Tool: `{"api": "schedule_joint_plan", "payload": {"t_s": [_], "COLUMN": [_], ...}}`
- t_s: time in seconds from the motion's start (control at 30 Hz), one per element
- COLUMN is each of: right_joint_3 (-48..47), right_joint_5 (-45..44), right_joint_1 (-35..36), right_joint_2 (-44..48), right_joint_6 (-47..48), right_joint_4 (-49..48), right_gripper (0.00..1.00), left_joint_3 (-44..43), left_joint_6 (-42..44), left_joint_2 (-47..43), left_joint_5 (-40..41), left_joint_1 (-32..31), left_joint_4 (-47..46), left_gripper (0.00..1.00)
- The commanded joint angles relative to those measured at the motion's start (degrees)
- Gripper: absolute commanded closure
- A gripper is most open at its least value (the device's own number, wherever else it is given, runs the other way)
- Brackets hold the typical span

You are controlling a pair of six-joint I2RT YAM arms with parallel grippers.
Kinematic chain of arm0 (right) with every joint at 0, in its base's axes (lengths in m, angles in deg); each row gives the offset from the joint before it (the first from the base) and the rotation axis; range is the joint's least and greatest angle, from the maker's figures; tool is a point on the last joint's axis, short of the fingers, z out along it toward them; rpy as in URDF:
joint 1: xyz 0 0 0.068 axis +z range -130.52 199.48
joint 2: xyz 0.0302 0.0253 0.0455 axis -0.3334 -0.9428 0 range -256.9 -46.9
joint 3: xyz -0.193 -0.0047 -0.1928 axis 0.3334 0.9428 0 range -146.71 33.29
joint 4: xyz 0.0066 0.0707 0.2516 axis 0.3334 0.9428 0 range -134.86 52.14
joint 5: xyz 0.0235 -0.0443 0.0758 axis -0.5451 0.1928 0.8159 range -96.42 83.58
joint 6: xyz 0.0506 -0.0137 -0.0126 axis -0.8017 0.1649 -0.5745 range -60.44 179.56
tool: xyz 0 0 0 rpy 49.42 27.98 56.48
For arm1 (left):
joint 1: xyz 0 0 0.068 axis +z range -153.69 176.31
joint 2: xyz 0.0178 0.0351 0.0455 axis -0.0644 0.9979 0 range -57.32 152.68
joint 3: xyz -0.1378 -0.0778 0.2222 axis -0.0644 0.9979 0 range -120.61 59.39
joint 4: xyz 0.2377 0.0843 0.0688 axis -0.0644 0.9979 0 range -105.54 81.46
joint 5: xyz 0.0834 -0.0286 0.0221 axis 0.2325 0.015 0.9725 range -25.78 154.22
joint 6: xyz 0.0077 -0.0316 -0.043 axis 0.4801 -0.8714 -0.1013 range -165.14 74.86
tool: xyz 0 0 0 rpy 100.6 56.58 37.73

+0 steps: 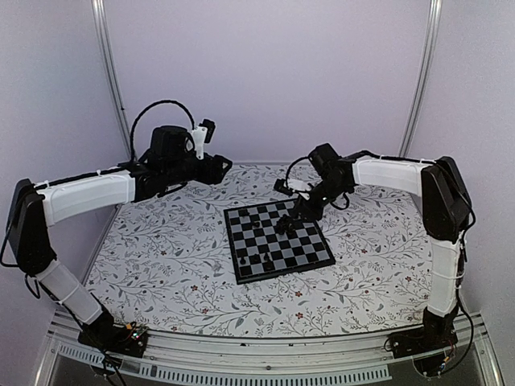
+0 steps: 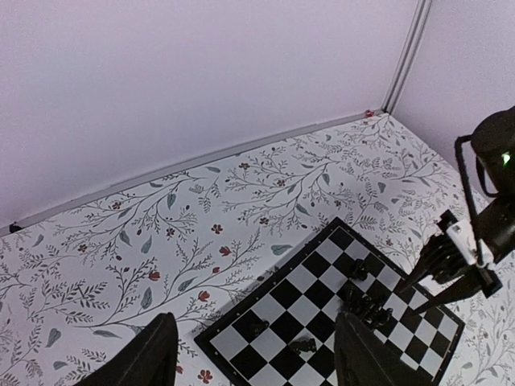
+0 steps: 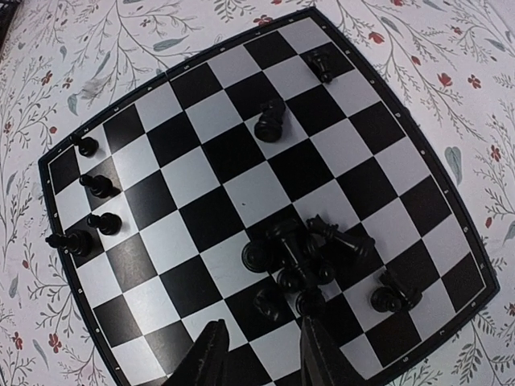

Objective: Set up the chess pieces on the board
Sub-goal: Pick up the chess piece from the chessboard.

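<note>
The board (image 3: 241, 186) lies flat on the floral cloth and also shows in the top view (image 1: 315, 256) and the left wrist view (image 2: 302, 278). A heap of black chess pieces (image 3: 298, 259) lies on its far-right squares. Several pieces (image 3: 98, 186) stand along its near edge. Single pieces (image 3: 269, 121) lie scattered elsewhere. My right gripper (image 3: 261, 359) is open and empty, hovering just above the board beside the heap (image 1: 286, 224). My left gripper (image 2: 257, 363) is open and empty, held high over the cloth behind the board's left corner (image 1: 223, 167).
The floral cloth (image 1: 161, 249) covers the table around the board. Pale walls with a metal corner post (image 2: 402, 56) close the back and sides. The right arm (image 2: 483, 217) reaches over the board's far side.
</note>
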Motion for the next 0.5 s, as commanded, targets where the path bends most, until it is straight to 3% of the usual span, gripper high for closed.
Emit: {"api": "schedule_joint_plan", "payload": {"t_s": [0.0, 0.27, 0.47], "right_joint_3": [-4.87, -10.77, -10.99], "right_joint_5": [-1.99, -4.57, -5.08], "right_joint_1": [3.52, 5.21, 5.47], "right_joint_2": [-4.00, -9.74, -10.86], "right_joint_6": [0.52, -1.05, -0.88], "right_joint_4": [3.24, 5.79, 6.34], "right_gripper": [0.65, 0.64, 0.71], "left_joint_3": [-0.67, -1.09, -1.40], "left_joint_6": [0.08, 0.31, 0.44], "left_joint_2": [-0.88, -0.61, -0.28], "left_joint_5": [-1.38, -7.05, -7.96], "left_joint_1": [0.54, 0.48, 0.49], "left_joint_4": [-1.82, -1.59, -1.26], "left_gripper": [0.33, 0.35, 0.35]}}
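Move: The black piece I go for, at the near-right side of the pile on the chessboard, is about 5 cm to the left of my empty right hand, 1 cm back and some 5 cm below. The larger black piece beside it is 2 cm ahead and 6 cm left; the separate dark piece is 6 cm ahead, 2 cm left; the knight is 2 cm ahead, 14 cm left. From my left hand the target is about 16 cm right, 3 cm back, 20 cm below. I sweep my right hand left about 4 cm while sinking some 3 cm and easing back slightly; the leftward travel stops partway and the last stretch is mostly straight down into the near side of the pile. The fingers stay partly open, tipping about 5 degrees steeper, and come to the black piece from above; contact can't be made out. ##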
